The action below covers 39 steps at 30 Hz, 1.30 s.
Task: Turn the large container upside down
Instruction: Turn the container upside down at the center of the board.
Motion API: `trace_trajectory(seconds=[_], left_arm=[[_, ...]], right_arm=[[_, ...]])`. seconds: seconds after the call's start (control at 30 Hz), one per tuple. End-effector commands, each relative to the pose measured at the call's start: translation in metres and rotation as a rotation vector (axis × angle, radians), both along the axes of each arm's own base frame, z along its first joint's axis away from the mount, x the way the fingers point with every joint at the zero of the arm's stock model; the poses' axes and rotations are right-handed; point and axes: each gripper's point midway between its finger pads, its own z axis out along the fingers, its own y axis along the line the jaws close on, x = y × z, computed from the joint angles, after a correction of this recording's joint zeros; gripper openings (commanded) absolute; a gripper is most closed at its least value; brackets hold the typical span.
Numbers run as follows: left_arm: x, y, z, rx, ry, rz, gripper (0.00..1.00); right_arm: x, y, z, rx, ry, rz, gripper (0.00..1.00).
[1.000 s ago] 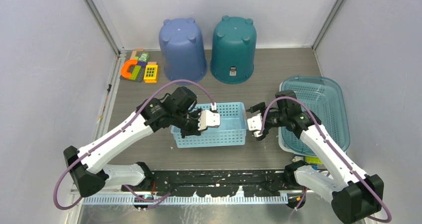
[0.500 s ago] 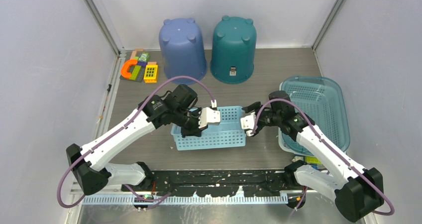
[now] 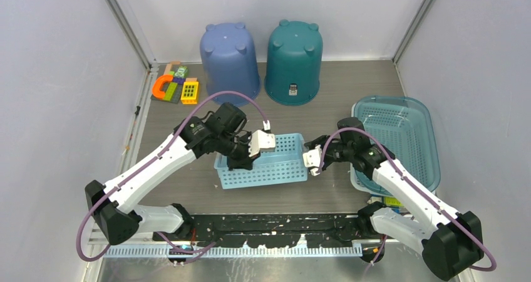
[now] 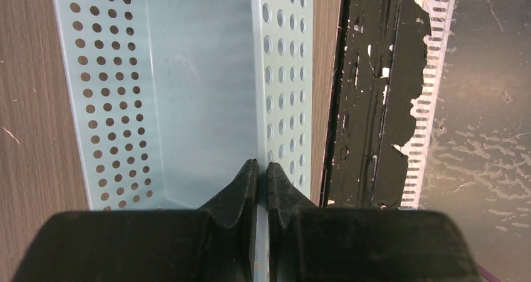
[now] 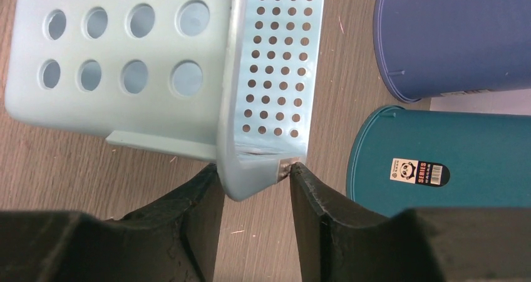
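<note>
The light blue perforated container (image 3: 278,164) sits at the table's middle, tipped with its near long wall facing up at the camera. My left gripper (image 3: 241,161) is at its left end. In the left wrist view the gripper (image 4: 262,169) is shut on the thin wall (image 4: 258,75), which runs between its fingertips. My right gripper (image 3: 310,160) is at the right end. In the right wrist view the gripper (image 5: 253,172) is part open with the container's rounded corner (image 5: 250,178) between its fingertips. The holed far wall shows beside the near wall.
A larger teal mesh basket (image 3: 404,116) lies at the right, under the right forearm. A blue bucket (image 3: 230,62) and a teal bucket (image 3: 294,61) stand upside down at the back. Coloured toy blocks (image 3: 174,88) lie back left. A black rail (image 3: 275,225) runs along the near edge.
My right gripper has moved left to the container's right end and narrowed around its corner. The container has shifted slightly left and tipped more. The left gripper has kept its grip.
</note>
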Motion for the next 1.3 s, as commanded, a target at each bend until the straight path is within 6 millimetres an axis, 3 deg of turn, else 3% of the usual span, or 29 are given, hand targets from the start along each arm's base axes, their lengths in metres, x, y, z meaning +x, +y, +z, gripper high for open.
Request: trace_trajectory(seconds=[0.0, 0.47, 0.67, 0.83, 1.13, 1.27], left_arm=[[0.006, -0.013, 0.023, -0.088, -0.032, -0.007, 0.0], [0.006, -0.016, 0.024, -0.099, -0.009, -0.009, 0.0], [0.008, -0.016, 0.025, -0.101, -0.008, 0.0, 0.0], [0.012, -0.016, 0.026, -0.105, -0.018, 0.015, 0.0], [0.017, -0.015, 0.025, -0.107, -0.037, 0.04, 0.0], [0.023, -0.013, 0.028, -0.103, -0.067, 0.062, 0.08]], right_arm=[[0.001, 0.007, 0.014, 0.045, -0.043, 0.022, 0.47], [0.007, 0.012, 0.017, 0.056, -0.048, 0.009, 0.48], [0.0, 0.013, 0.015, 0.045, -0.037, 0.039, 0.38], [-0.006, 0.012, 0.009, 0.023, -0.039, 0.076, 0.35], [-0.008, 0.012, 0.009, 0.025, -0.033, 0.08, 0.16], [-0.009, 0.012, 0.007, 0.026, -0.024, 0.084, 0.12]])
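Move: The right hand's half-open fingers already stand around the light blue container's near right corner, about 1 cm back from their midpoint; the container's middle is about 15 cm to the left, 2 cm back and 5 cm lower. From this hand the teal bucket is some 27 cm ahead and 5 cm left, the green tray 32 cm right and 5 cm ahead. For the left hand, gripping the near rim, that corner is about 18 cm right and 2 cm ahead. The right fingers close from about half open to a quarter and pinch the container's near right corner, the hand easing barely half a centimetre left and up on the way and then sinking back. The left hand keeps its shut grip on the near rim and stays in place, its wrist tipping forward only by a hair. ##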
